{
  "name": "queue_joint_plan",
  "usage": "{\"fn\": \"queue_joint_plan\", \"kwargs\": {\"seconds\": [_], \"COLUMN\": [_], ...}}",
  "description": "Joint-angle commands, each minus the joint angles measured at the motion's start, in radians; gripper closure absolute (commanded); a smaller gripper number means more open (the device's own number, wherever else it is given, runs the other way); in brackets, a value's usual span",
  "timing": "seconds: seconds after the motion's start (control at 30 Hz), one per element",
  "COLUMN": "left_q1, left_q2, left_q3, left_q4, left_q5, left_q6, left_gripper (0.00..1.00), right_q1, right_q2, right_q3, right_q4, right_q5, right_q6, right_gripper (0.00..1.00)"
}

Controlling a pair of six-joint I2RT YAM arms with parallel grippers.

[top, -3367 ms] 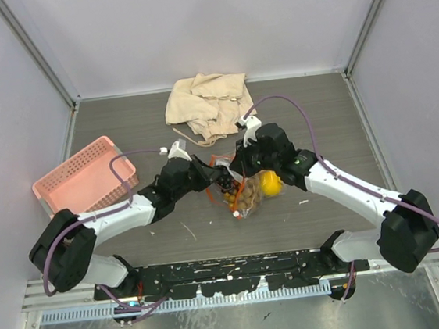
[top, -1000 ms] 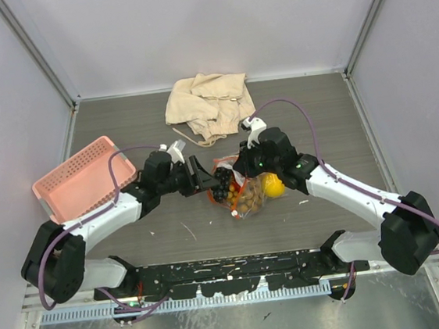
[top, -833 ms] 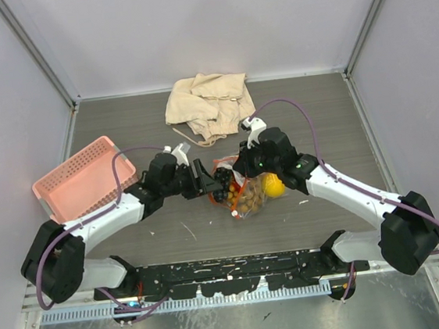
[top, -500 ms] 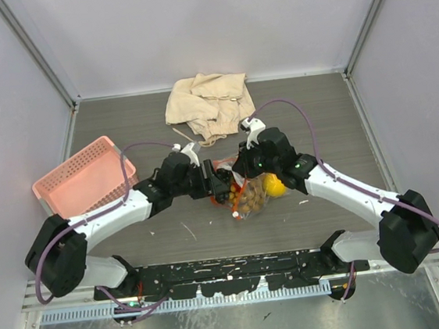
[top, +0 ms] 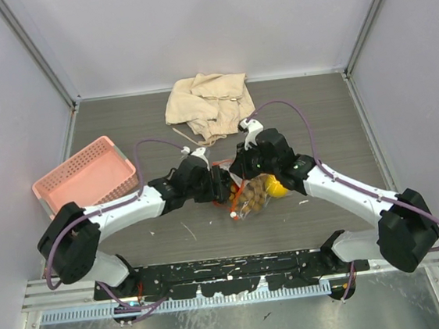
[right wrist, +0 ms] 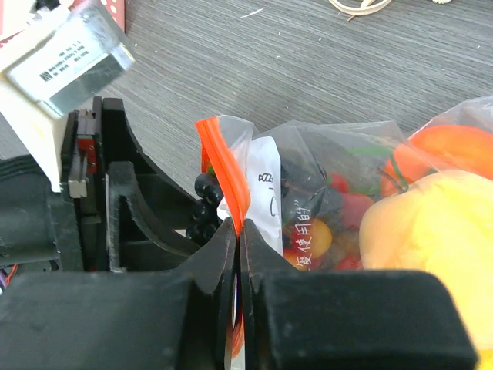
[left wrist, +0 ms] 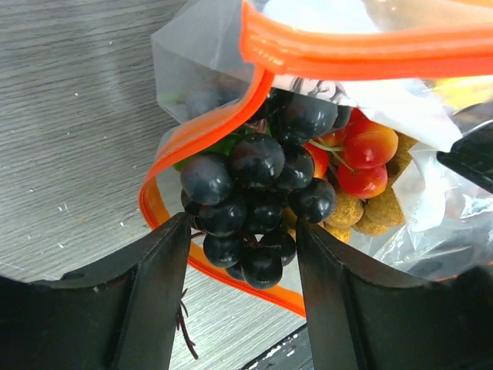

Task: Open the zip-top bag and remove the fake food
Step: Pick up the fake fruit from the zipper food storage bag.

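The zip-top bag [top: 252,198] lies mid-table with its orange-red zip strip [left wrist: 347,58] pulled open. My right gripper [top: 238,167] is shut on one side of that strip [right wrist: 225,173] and holds the mouth up; its jaws [right wrist: 239,235] are pressed together on it. My left gripper [top: 219,186] is open at the bag's mouth, its fingers [left wrist: 154,293] on either side of the dark purple grapes [left wrist: 254,193], which stick out of the opening. Behind them lie orange-red round fruits [left wrist: 366,150] and the tan berry cluster [left wrist: 370,212]. The yellow lemon [right wrist: 416,231] is inside the bag.
A crumpled beige cloth [top: 207,105] lies at the back centre. A pink mesh basket [top: 87,177] stands at the left, beside my left arm. Grey walls close the table on three sides.
My left gripper has moved right to the bag's mouth, and its open fingers now flank the grapes. My right gripper has kept its hold on the zip strip.
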Motion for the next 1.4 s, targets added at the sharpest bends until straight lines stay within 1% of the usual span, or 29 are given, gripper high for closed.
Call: {"fn": "queue_joint_plan", "kwargs": {"seconds": [0.0, 0.23, 0.27, 0.43, 0.57, 0.67, 0.73, 0.93, 1.27, 1.37], "left_q1": [-0.024, -0.032, -0.032, -0.031, -0.031, -0.031, -0.031, -0.030, -0.030, -0.026], "left_q2": [0.030, 0.070, 0.074, 0.074, 0.035, -0.009, -0.043, -0.132, -0.183, -0.240], "left_q3": [0.055, 0.076, 0.077, 0.073, 0.049, 0.026, 0.006, -0.033, -0.058, -0.060], "left_q4": [0.006, 0.016, 0.018, 0.032, 0.041, 0.045, 0.046, 0.029, 0.031, 0.026], "left_q5": [-0.057, -0.084, -0.089, -0.098, -0.096, -0.088, -0.083, -0.082, -0.035, -0.012], "left_q6": [0.005, 0.007, 0.009, 0.012, 0.023, 0.031, 0.035, 0.045, 0.037, 0.034], "left_gripper": [0.42, 0.50, 0.53, 0.81, 0.93, 0.98, 1.00, 1.00, 1.00, 1.00], "right_q1": [0.007, 0.012, 0.012, 0.012, 0.012, 0.012, 0.012, 0.011, 0.011, 0.010], "right_q2": [-0.002, -0.009, -0.012, -0.021, -0.033, -0.044, -0.049, -0.068, -0.077, -0.075], "right_q3": [0.006, -0.009, -0.010, -0.015, -0.026, -0.036, -0.041, -0.050, -0.057, -0.059], "right_q4": [0.070, 0.070, 0.070, 0.062, 0.052, 0.048, 0.044, 0.034, 0.028, 0.026], "right_q5": [-0.011, -0.012, -0.013, -0.008, 0.002, 0.013, 0.021, 0.039, 0.046, 0.049], "right_q6": [0.013, 0.016, 0.016, 0.011, 0.003, -0.002, -0.005, -0.009, -0.009, -0.012], "right_gripper": [0.91, 0.91, 0.91, 0.91, 0.91, 0.91, 0.90, 0.90, 0.90, 0.90]}}
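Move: The black grapes lie right at the left hand's open fingers, their middle about 2 cm ahead, 2 cm right and 2 cm below. In the same bag, the brown balls sit about 3 cm back and 4 cm right of that hand, 3 cm lower, and the yellow fruit some 16 cm right, 2 cm back and 4 cm lower. From the right hand, the grapes are about 5 cm left, 4 cm back and 7 cm down. Left hand dips, pinches the grapes' near end and rises some 4 cm; right hand still holds the zipper. ##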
